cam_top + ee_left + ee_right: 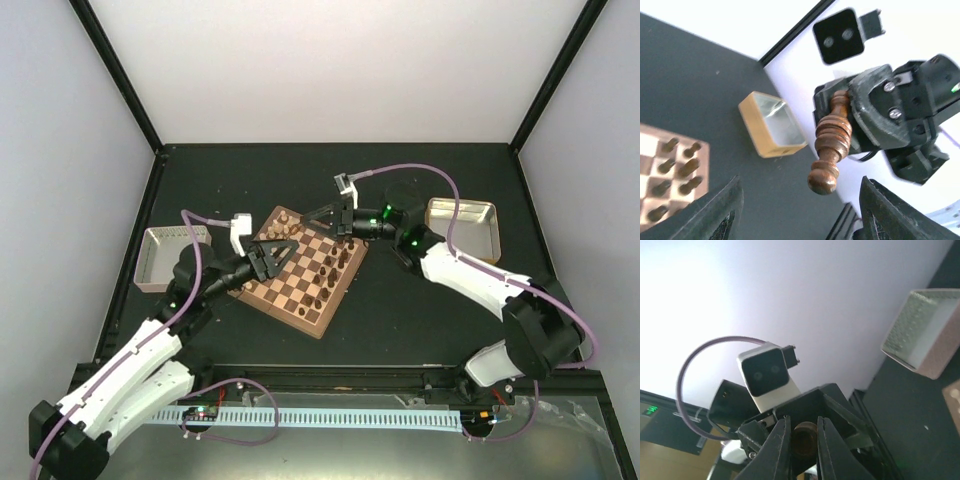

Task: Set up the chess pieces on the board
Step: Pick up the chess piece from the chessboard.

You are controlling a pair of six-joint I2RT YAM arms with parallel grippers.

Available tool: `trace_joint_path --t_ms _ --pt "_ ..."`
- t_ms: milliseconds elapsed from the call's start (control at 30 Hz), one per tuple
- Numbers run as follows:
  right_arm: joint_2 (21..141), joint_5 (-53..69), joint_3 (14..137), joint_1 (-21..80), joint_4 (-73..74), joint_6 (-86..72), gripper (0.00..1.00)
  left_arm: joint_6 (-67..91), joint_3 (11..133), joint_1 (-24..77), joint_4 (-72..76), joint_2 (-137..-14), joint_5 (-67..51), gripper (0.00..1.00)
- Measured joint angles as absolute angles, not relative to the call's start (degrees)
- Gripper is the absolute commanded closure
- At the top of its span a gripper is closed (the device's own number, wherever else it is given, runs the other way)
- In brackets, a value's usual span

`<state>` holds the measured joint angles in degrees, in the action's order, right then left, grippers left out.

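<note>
The board [268,293] lies tilted at the table's middle, with several chess pieces [326,266] standing on its right half and far corner. My right gripper [318,217] hovers over the board's far edge, shut on a dark brown chess piece [832,141] gripped at its base, head pointing at my left gripper [288,251]. In the right wrist view the piece's base [805,438] sits between my two fingers [777,445]. My left gripper [800,212] stands open, its fingertips [722,210] apart on either side of the piece's head without touching it.
A metal tray [170,256] sits left of the board and another tray [466,226] to its right, also seen as the tray [773,123] in the left wrist view. Black frame posts rise at the table's back corners.
</note>
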<state>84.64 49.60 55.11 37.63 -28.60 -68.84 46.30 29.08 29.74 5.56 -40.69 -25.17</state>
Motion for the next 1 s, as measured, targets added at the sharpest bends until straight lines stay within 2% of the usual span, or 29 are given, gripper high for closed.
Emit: trace_joint_path --t_ms 200,400,700,833,1000 --pt "83.7 46.5 51.9 37.6 -42.1 -78.6 0.94 51.8 29.1 29.7 14.4 -39.2 -25.1 0.36" --pt "83.9 46.1 50.0 37.6 -49.5 -85.1 0.94 55.7 27.9 29.7 21.1 -38.9 -24.2 0.54" --pt "83.9 46.1 49.7 37.6 -52.1 -87.5 0.94 57.8 27.7 29.7 23.9 -40.5 -23.8 0.57" --pt "83.9 46.2 49.7 37.6 -52.1 -87.5 0.94 58.4 27.7 29.7 24.5 -41.7 -24.1 0.65" --pt "84.4 46.3 49.7 37.6 -51.8 -87.4 0.94 58.8 27.7 29.7 25.1 -42.6 -24.7 0.7"
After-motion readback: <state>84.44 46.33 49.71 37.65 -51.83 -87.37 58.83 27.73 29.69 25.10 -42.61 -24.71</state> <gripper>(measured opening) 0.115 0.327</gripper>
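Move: Ahead of the open left fingers, about 3 cm forward, 3 cm to the right and 3 cm higher, is the dark chess piece, standing out some 2 cm to the left of the right hand point. From the right hand, the left fingers are about 3 cm back, 5 cm left and 3 cm lower. The chessboard's middle lies roughly 25 cm below the left hand, level with it and 2 cm right; the dark row stands about 9 cm right, straight across, also some 25 cm down. Rising together above the board, the left hand climbs about 6 cm, tipping its fingers up some 15 degrees to line up with the chess piece. The right hand keeps the piece pinched and lifts it about 4 cm, easing 1 cm right as its fingers also tip up. The left fingers narrow to about half their gap close to the piece's free end; contact can't be made out. ##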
